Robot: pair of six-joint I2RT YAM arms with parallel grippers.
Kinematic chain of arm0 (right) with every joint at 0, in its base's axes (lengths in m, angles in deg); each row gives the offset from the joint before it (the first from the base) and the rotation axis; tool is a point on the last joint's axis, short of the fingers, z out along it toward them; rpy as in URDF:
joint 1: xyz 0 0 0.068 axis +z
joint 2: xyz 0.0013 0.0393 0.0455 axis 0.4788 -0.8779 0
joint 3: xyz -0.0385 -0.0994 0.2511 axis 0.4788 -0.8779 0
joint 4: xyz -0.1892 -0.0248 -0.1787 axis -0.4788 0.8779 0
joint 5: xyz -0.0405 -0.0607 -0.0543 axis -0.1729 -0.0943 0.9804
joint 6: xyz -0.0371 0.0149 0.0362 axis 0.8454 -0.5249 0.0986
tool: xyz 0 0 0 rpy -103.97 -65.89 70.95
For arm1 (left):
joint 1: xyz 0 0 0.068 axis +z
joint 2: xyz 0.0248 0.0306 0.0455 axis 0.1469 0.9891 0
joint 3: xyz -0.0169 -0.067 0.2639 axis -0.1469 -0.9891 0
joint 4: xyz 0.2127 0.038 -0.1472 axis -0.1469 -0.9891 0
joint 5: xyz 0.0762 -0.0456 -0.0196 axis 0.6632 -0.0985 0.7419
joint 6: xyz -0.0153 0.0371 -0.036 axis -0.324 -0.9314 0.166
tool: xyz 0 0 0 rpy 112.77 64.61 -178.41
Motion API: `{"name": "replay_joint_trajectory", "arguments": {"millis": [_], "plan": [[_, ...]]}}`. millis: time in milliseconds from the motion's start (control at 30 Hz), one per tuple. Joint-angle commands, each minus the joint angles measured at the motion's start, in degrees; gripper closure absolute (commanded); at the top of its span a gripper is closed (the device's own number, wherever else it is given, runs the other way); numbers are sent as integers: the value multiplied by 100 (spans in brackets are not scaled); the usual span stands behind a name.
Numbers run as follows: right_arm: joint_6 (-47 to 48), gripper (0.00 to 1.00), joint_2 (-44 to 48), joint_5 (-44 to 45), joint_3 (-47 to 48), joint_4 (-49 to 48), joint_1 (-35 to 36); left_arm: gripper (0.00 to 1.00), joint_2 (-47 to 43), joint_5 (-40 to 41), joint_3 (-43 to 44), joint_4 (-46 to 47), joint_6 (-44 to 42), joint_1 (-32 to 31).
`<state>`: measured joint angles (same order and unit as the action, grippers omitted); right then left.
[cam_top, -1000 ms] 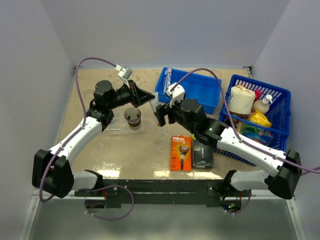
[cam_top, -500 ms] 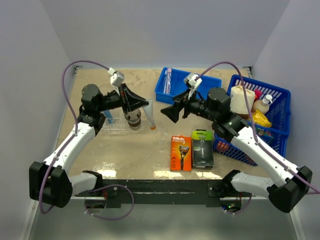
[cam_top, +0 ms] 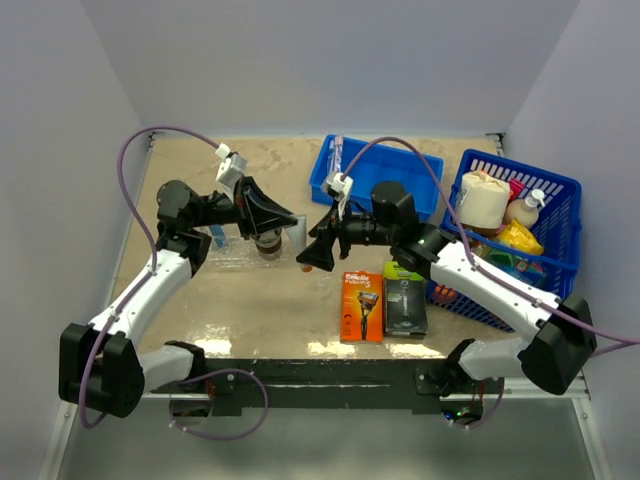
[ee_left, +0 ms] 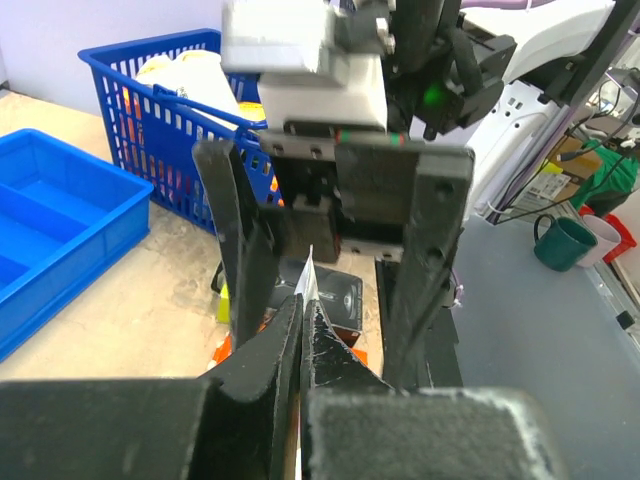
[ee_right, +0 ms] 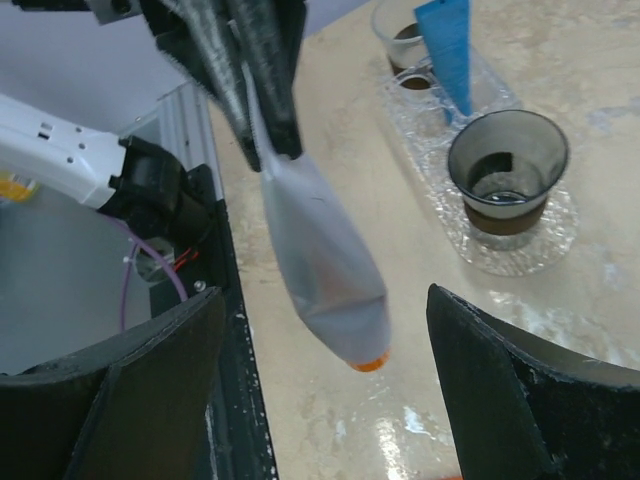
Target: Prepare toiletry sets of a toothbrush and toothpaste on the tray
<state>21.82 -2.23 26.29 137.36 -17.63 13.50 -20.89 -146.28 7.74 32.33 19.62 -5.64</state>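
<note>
My left gripper (cam_top: 292, 221) is shut on the top of a whitish toothpaste tube, which hangs down with its orange tip (ee_right: 368, 363) above the table. My right gripper (cam_top: 312, 258) faces it, open, one finger (ee_right: 160, 390) on each side of the tube's (ee_right: 325, 260) lower end without touching. In the left wrist view the tube's white edge (ee_left: 309, 285) sticks out of my left gripper (ee_left: 303, 310). The clear tray (ee_right: 470, 255) holds two brownish cups (ee_right: 508, 170); the blue toothpaste (ee_right: 447, 50) stands beside the far cup.
An orange razor pack (cam_top: 362, 305) and a black-green one (cam_top: 405, 306) lie near the front. The blue bin (cam_top: 400, 185) at the back holds a toothbrush (cam_top: 337, 160). A blue lattice basket (cam_top: 553, 180) full of goods stands at the right.
My right gripper pulled back toward the basket, then swung down-left to straddle the hanging toothpaste tube. My left gripper carried the tube slightly forward, to beside the tray's cup.
</note>
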Motion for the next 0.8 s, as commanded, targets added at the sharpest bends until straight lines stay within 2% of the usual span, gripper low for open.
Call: {"name": "replay_joint_trajectory", "arguments": {"millis": [0, 267, 400, 633, 767], "plan": [[-156, 16, -51, -227, -109, -605, 140, 100, -91, -102, 15, 628, 131, 55], [-235, 22, -288, -280, -188, -870, 307, 100, -99, -94, 15, 620, 139, 82], [-288, 34, -350, -342, -206, -1010, 325, 100, -99, -111, 15, 637, 157, 82], [-297, 48, -377, -351, -233, -1028, 333, 100, -64, -111, 41, 752, 262, 99], [-280, 63, -412, -351, -206, -984, 333, 100, -82, -111, 41, 769, 262, 99]]}}
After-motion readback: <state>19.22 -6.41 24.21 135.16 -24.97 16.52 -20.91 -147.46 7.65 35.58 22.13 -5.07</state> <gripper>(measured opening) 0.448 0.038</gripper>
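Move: The toothpaste tube hangs cap-down from the left fingers, its middle about 6 cm below the left hand, 2 cm back and 1 cm to the right. From the open right hand that middle is some 3 cm to the left, level fore-and-aft and in height. The clear cup on the tray lies about 13 cm ahead, 10 cm left and 16 cm below the right hand; the orange razor box is roughly 13 cm to its right, level fore-and-aft, 20 cm below. Leftward and down, slowing as it goes, the right hand slips its open fingers some 3.5 cm further around the lower part of the toothpaste tube, drifting slightly back. Its fingers then close to roughly half their former gap, one on each side of the tube just above the orange cap; whether they touch it yet can't be seen. The left hand stays in place, still pinching the tube's flat upper end. ##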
